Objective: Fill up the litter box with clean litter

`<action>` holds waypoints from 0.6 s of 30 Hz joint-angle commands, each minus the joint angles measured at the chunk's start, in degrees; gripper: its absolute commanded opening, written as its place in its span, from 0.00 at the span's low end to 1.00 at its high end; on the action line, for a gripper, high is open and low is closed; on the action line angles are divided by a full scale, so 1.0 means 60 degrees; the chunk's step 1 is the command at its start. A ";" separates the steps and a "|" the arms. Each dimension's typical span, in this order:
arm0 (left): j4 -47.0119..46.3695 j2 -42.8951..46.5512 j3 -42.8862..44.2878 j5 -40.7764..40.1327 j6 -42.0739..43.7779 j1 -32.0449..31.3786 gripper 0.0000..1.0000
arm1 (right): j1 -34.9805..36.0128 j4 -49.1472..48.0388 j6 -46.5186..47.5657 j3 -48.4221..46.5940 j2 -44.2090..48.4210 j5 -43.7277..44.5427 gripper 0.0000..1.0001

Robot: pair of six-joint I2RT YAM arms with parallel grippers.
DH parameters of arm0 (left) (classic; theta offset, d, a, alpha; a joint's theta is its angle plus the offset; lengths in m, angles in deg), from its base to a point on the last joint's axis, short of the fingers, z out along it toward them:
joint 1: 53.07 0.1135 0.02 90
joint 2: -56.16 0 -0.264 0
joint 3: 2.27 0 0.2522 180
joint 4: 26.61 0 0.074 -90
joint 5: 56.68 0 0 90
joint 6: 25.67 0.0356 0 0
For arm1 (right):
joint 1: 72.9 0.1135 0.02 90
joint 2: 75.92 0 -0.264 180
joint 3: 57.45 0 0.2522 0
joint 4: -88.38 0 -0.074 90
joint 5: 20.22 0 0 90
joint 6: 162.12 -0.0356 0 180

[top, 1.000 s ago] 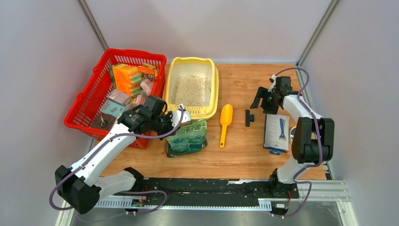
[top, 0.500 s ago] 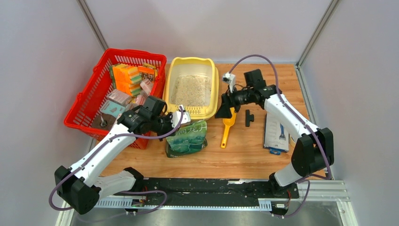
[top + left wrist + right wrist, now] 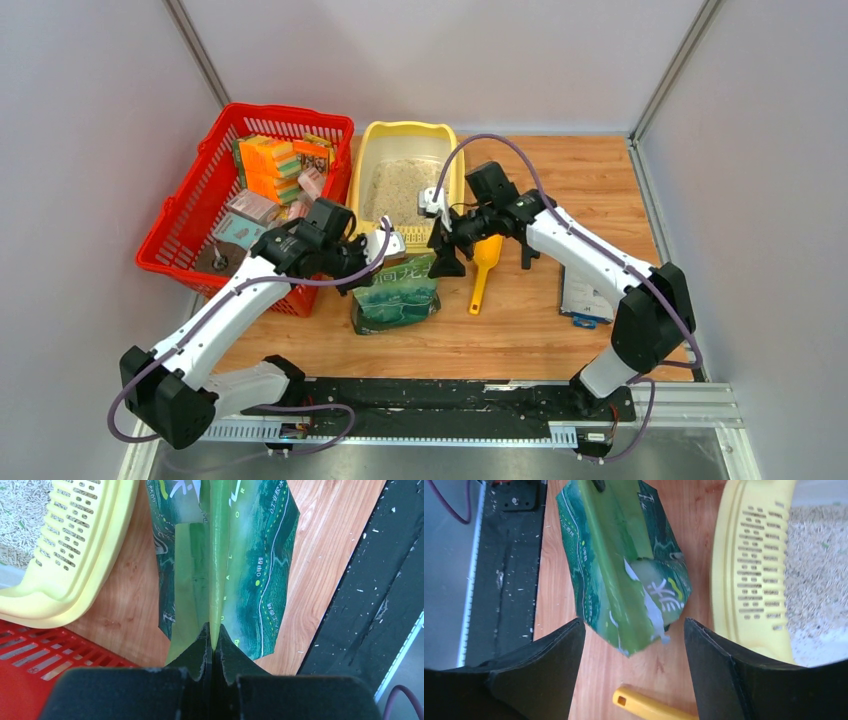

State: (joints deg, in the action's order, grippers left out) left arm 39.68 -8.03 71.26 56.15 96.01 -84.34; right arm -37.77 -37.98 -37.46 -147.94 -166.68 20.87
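The pale yellow litter box (image 3: 455, 190) sits at the back centre, with pale clean litter (image 3: 400, 190) covering its floor. In front of it lies the green pouch (image 3: 398, 295). My left gripper (image 3: 375, 268) is shut on the pouch's central seam fold, seen up close in the left wrist view (image 3: 214, 630) with the pouch (image 3: 250, 555) stretching away from it. My right gripper (image 3: 446, 262) hovers open over the pouch's torn upper corner (image 3: 659, 610), its fingers either side without touching. The litter box lip (image 3: 749, 570) and the litter (image 3: 814, 555) lie to the right in the right wrist view.
A red mesh basket (image 3: 200, 200) full of packets stands left of the litter box. A yellow scoop (image 3: 480, 260) lies right of the pouch, then a small black part (image 3: 528, 250) and a flat packaged item (image 3: 588, 280). A black rail (image 3: 450, 400) runs along the front edge.
The right arm swung from the table's right side leftward to hover over the pouch. The left gripper closed onto the pouch's seam.
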 commanded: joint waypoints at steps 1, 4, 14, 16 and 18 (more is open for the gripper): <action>-0.0772 0.0062 0.0834 0.0472 -0.0446 0.0069 0.00 | 0.0779 -0.1661 0.1021 0.0583 0.0507 0.1074 0.71; -0.0772 0.0106 0.0791 0.0487 -0.0534 0.0069 0.00 | 0.0926 -0.1928 0.0963 0.0790 0.0610 0.1397 0.40; -0.0303 0.0953 0.1127 -0.0201 -0.2037 0.0888 0.46 | 0.0809 -0.1564 0.2147 0.2254 0.2893 0.2833 0.00; -0.0376 0.1102 0.1259 -0.0056 -0.2655 0.1211 0.52 | 0.0824 -0.1461 0.2513 0.2694 0.3216 0.2921 0.00; -0.0377 0.0986 0.1390 0.0105 -0.3316 0.1373 0.54 | 0.0809 -0.1431 0.2676 0.3016 0.3525 0.3053 0.12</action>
State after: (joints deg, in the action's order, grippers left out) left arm 39.46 -3.61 76.16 55.27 85.83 -78.06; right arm -31.69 -46.13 -26.95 -131.75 -151.23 34.97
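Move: The right hand, open, has the right end of the green litter bag's top edge about 2 cm to its left, 1 cm back and 2 cm below; the bag's middle is some 8 cm left, 5 cm back and 10 cm down. The litter box lies 14 cm ahead and 7 cm left, the yellow scoop 7 cm right and 2 cm back. From the left hand, still pinching the edge's left end, the bag's middle is 5 cm right, 3 cm back and 9 cm down. The right fingers shut on the right end of the bag's top edge after a short reach of about 2 cm left and down, then carry it some 4 cm right and 2 cm back, rolling about 20 degrees. The left hand holds until that grip is made, then opens, lets go and backs off about 5 cm upward, slightly forward and left. ##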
